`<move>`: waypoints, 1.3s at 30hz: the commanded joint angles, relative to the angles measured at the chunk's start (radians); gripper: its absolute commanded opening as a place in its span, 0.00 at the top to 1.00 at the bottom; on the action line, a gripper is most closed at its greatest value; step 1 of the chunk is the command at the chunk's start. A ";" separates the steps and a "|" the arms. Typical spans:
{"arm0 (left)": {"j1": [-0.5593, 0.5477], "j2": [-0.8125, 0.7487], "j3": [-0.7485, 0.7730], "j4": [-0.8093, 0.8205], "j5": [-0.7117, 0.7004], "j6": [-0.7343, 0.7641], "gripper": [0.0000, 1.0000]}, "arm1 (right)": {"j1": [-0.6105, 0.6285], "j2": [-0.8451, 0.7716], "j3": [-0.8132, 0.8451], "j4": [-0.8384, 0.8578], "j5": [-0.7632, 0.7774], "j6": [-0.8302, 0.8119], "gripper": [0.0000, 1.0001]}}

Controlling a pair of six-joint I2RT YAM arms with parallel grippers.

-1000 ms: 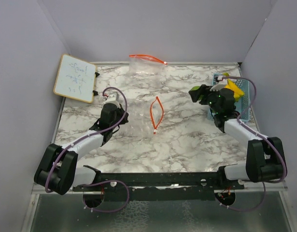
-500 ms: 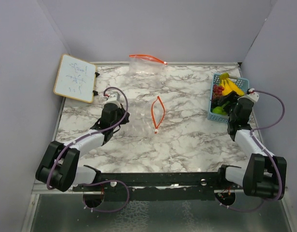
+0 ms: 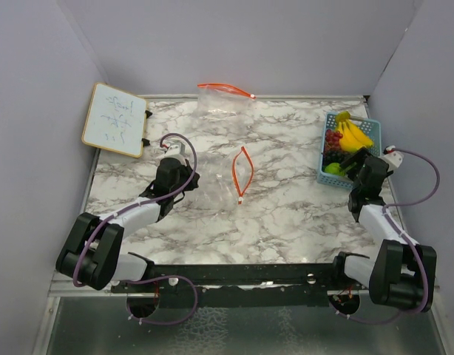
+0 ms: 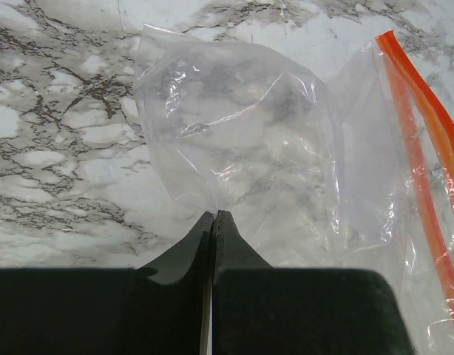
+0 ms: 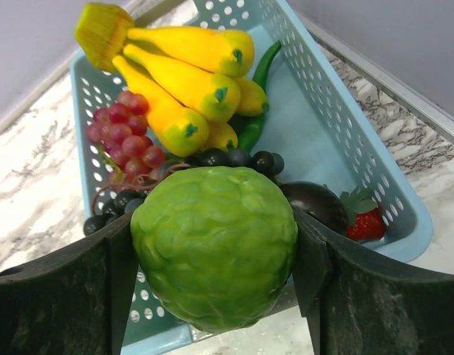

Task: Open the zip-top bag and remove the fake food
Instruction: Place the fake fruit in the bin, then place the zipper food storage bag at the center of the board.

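The zip-top bag [image 3: 216, 185] lies flat and clear on the marble table, its orange zip [image 3: 242, 174] gaping open toward the right. My left gripper [image 4: 214, 214] is shut on the bag's [image 4: 242, 126] bottom edge, pinching a fold of the plastic. My right gripper [image 5: 212, 259] is opening around a round lime-green fruit [image 5: 212, 222], one finger on each side, over the near edge of the light-blue basket [image 5: 345, 103]. In the basket lie a yellow banana bunch [image 5: 183, 81], red grapes [image 5: 123, 129], dark grapes [image 5: 234, 157], a green bean-like piece [image 5: 260, 81] and a strawberry [image 5: 364, 222].
A second clear bag with an orange zip [image 3: 223, 97] leans against the back wall. A small whiteboard [image 3: 114, 118] stands at the back left corner. The basket [image 3: 375, 126] sits against the right wall, close to the right arm.
My right gripper has swung from the basket's left side round to its near edge and drawn back. The left gripper and the bag have stayed put.
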 commanded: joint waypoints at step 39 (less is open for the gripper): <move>0.236 -0.163 0.106 -0.103 -0.277 -0.089 0.01 | 0.132 0.087 0.211 -0.207 -0.455 -0.288 0.01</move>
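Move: The green cabbage is between the right fingers over the bin, whose middle lies about 4 cm ahead, 1 right and 8 below; black grapes are 4 ahead, 2 left, and bananas 8 ahead, 1 right, both about 7 below. The empty bag is in the shut left fingers, its middle 7 cm to their right, level and 3 below; the whiteboard is some 16 ahead, 22 left, and the other empty bag 20 ahead, 8 right. The cabbage is let go into the bin's near end as the right hand dips slightly and its fingers open wide; the empty hand then rises, swings about 9 cm left over the bin with a 30-degree counter-clockwise turn, and sinks partway. The left hand waits, then drags the empty bag some 10 cm left and 6 forward towards the whiteboard, turning counter-clockwise, and opens to release the bag. ##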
